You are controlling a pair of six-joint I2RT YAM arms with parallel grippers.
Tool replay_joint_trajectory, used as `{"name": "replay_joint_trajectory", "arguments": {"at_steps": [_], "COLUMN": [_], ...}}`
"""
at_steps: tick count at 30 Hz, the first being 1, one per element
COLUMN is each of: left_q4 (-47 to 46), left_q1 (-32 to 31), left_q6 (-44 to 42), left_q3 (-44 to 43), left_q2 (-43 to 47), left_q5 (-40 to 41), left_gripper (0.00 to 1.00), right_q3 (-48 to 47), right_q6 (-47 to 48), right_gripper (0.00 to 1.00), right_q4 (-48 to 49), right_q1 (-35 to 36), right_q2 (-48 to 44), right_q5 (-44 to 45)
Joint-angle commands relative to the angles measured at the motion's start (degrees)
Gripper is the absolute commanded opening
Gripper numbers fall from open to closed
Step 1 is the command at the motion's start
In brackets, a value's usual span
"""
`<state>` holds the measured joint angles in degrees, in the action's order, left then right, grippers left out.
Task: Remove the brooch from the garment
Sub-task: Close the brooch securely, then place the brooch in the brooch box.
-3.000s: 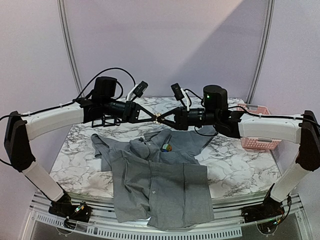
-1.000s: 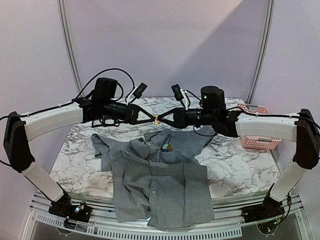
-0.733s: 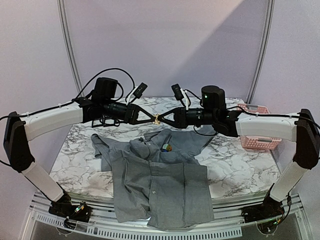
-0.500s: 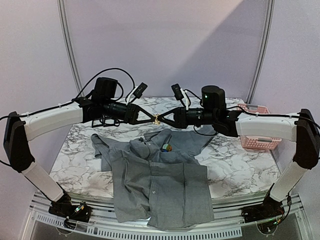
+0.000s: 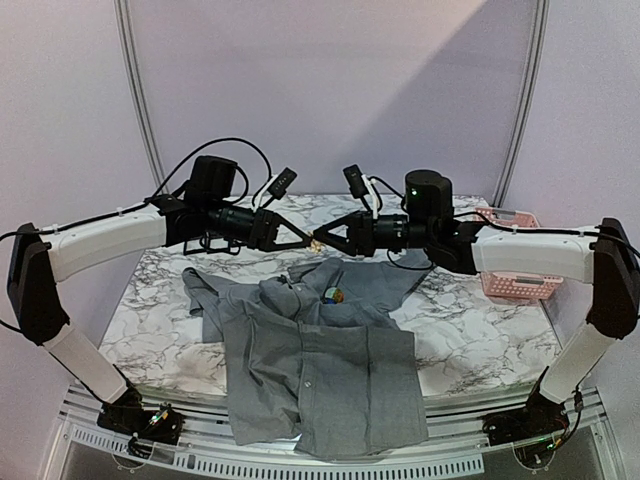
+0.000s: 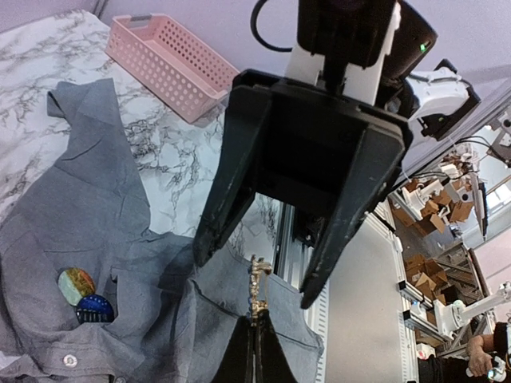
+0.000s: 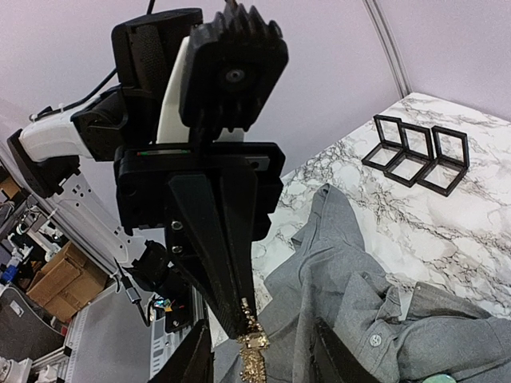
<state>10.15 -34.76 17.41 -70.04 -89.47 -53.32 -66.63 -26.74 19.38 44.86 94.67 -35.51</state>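
Note:
The gold brooch (image 5: 315, 241) hangs in mid-air above the table, clear of the grey garment (image 5: 320, 360) spread out below. My left gripper (image 5: 306, 240) is shut on one end of it; in the left wrist view the brooch (image 6: 257, 289) sticks up from my closed left gripper (image 6: 255, 325). My right gripper (image 5: 326, 237) faces it tip to tip and stands open, its fingers (image 6: 215, 227) on either side of the brooch without touching. In the right wrist view the brooch (image 7: 255, 357) sits between the parted jaws of my right gripper (image 7: 259, 365), over the garment (image 7: 343, 263).
Two small round coloured badges (image 6: 80, 286) sit on the shirt's chest (image 5: 334, 294). A pink basket (image 5: 512, 270) stands at the table's right edge. Black square frames (image 7: 415, 155) lie at the back left. The shirt's hem hangs over the near table edge.
My right gripper has opened off the brooch, while the left gripper stays shut on it. Both arms hold nearly the same place above the shirt.

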Motion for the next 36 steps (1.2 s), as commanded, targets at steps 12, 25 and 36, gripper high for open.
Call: {"name": "replay_joint_trajectory", "arguments": {"at_steps": [12,25,36], "left_q4": [1.95,18.91,27.79], "left_q1": [-0.18,1.72,2.7], "left_q6": [-0.57,-10.63,-17.28], "left_q3": [-1.46,-6.83,-10.55], "left_q2": [0.77,0.69,-2.35], "left_q5": [2.5,33.02,51.13], "left_gripper": [0.0,0.0,0.0], "right_q3": [5.69,8.07,8.08], "right_q6": [0.23,3.74,6.52], "right_gripper": [0.62,0.77,0.81], "right_q4": [3.96,-2.77,-10.87], "right_q1": [0.05,-0.35,-2.83], "right_q2": [-5.99,-11.24,-14.81], "right_q5": [7.49,24.86,33.52]}}
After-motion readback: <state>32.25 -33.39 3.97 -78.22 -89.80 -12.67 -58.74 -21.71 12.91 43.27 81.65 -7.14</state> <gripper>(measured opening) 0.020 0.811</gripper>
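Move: The gold brooch is already in my left fingertips, some 25 cm over the garment, with my right hand's half-open fingers still around it, its middle only about 1 cm left of the right hand point. From my left hand the black frames lie roughly 23 cm ahead, 27 cm left and 25 cm down; the two brooches on the garment are about 3 cm ahead, 4 cm right and 25 cm down. The pink basket stands some 46 cm right, 9 cm ahead and 22 cm down from my right hand. I clear my right hand off the gold brooch first: its fingers spread wide as it goes about 8 cm right and then also forward, swinging clockwise to point farther ahead. My left hand follows a little later, keeping its pinch, and carries the brooch forward, left and lower, some 12 cm in all, towards the black frames, its fingers tipping down and swinging counter-clockwise to point more ahead. ##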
